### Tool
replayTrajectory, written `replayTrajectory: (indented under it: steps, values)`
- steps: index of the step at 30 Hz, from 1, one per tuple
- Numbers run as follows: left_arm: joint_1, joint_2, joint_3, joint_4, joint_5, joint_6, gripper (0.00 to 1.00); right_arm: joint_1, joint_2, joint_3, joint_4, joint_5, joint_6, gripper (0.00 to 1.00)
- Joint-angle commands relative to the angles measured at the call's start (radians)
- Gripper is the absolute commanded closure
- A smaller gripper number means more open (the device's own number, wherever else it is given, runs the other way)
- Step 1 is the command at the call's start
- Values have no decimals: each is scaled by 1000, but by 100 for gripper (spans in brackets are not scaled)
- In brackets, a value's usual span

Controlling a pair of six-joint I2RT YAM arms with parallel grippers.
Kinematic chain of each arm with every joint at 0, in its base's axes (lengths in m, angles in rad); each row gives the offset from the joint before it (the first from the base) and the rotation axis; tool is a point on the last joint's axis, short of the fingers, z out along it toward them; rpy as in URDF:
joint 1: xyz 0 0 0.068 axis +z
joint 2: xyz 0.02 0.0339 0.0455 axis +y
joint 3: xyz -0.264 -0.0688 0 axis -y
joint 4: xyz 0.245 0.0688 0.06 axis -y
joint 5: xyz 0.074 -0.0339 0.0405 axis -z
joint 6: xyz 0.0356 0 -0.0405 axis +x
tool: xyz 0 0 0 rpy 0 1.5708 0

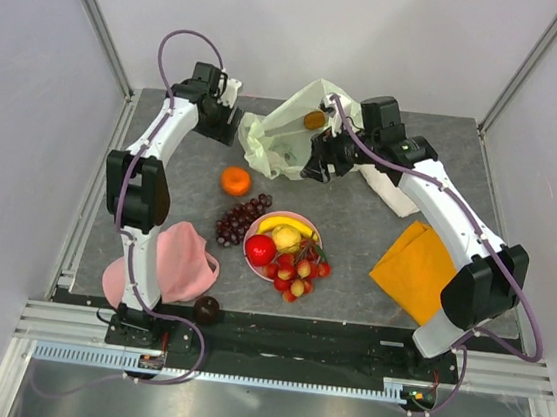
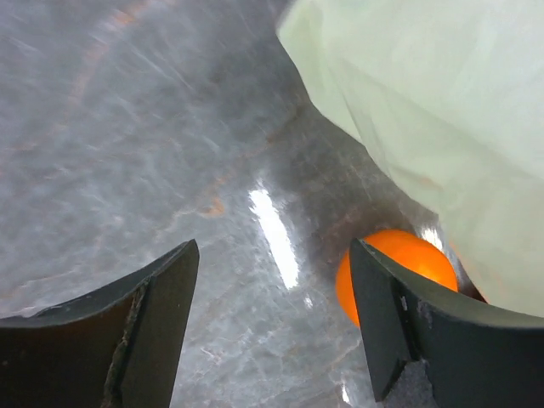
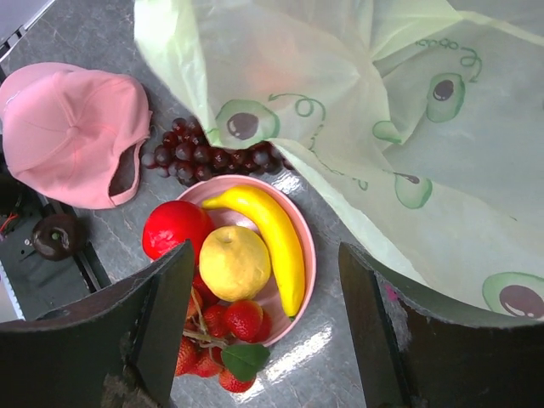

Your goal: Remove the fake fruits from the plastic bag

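The pale green plastic bag (image 1: 285, 134) lies crumpled at the back middle, and a small orange fruit (image 1: 315, 120) shows in it. My left gripper (image 1: 230, 123) is open and empty at the bag's left edge. In the left wrist view the gripper (image 2: 272, 323) hangs over bare table, with an orange (image 2: 399, 262) behind its right finger, beside the bag (image 2: 425, 102). My right gripper (image 1: 319, 163) is open and empty at the bag's right side. It hovers (image 3: 263, 323) behind the plate, with the bag (image 3: 357, 127) beside it. On the table lie an orange (image 1: 235, 180) and grapes (image 1: 242, 219).
A pink plate (image 1: 308, 234) holds an apple (image 1: 261, 249), a banana (image 1: 286, 227), a yellow fruit (image 1: 286, 239) and a berry cluster (image 1: 296, 273). A plum (image 1: 207, 309) sits at the front edge. A pink cap (image 1: 177, 262), an orange cloth (image 1: 414, 269) and a white cloth (image 1: 386, 191) lie around.
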Motion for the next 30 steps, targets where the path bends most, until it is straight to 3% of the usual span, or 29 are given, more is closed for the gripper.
replayTrajectory:
  steps: [1,13,18,30]
  values:
    - [-1,1,26,-134,129,60,21,-20,-3,20,27,-21,14,23]
    - [11,24,-36,-272,288,-101,22,-33,-5,17,46,-5,9,22]
    - [20,40,-53,-263,226,-131,27,-36,-13,9,47,-5,10,21]
    - [31,99,-68,-272,296,-125,56,-36,-10,0,46,-13,6,20]
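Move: The orange is what the left hand goes for: about 9 cm back towards the base, 4 cm to the right and some 10 cm below. The purple grapes lie about 10 cm nearer the base than the orange and 3 cm to its right. The bag's middle is about 3 cm ahead of the left hand and 18 cm to its right, 8 cm lower. From the right hand the orange is some 18 cm left, 5 cm ahead and 22 cm down. The left hand draws back about 8 cm towards the orange, sinking and edging slightly right as its wrist tips some 25 degrees, until the fingers point nearly straight down. Then it goes almost straight down over the orange's left side, sinking about 7 cm in all, while the fingers narrow from wide open to about half; they come close, but contact can't be made out. ##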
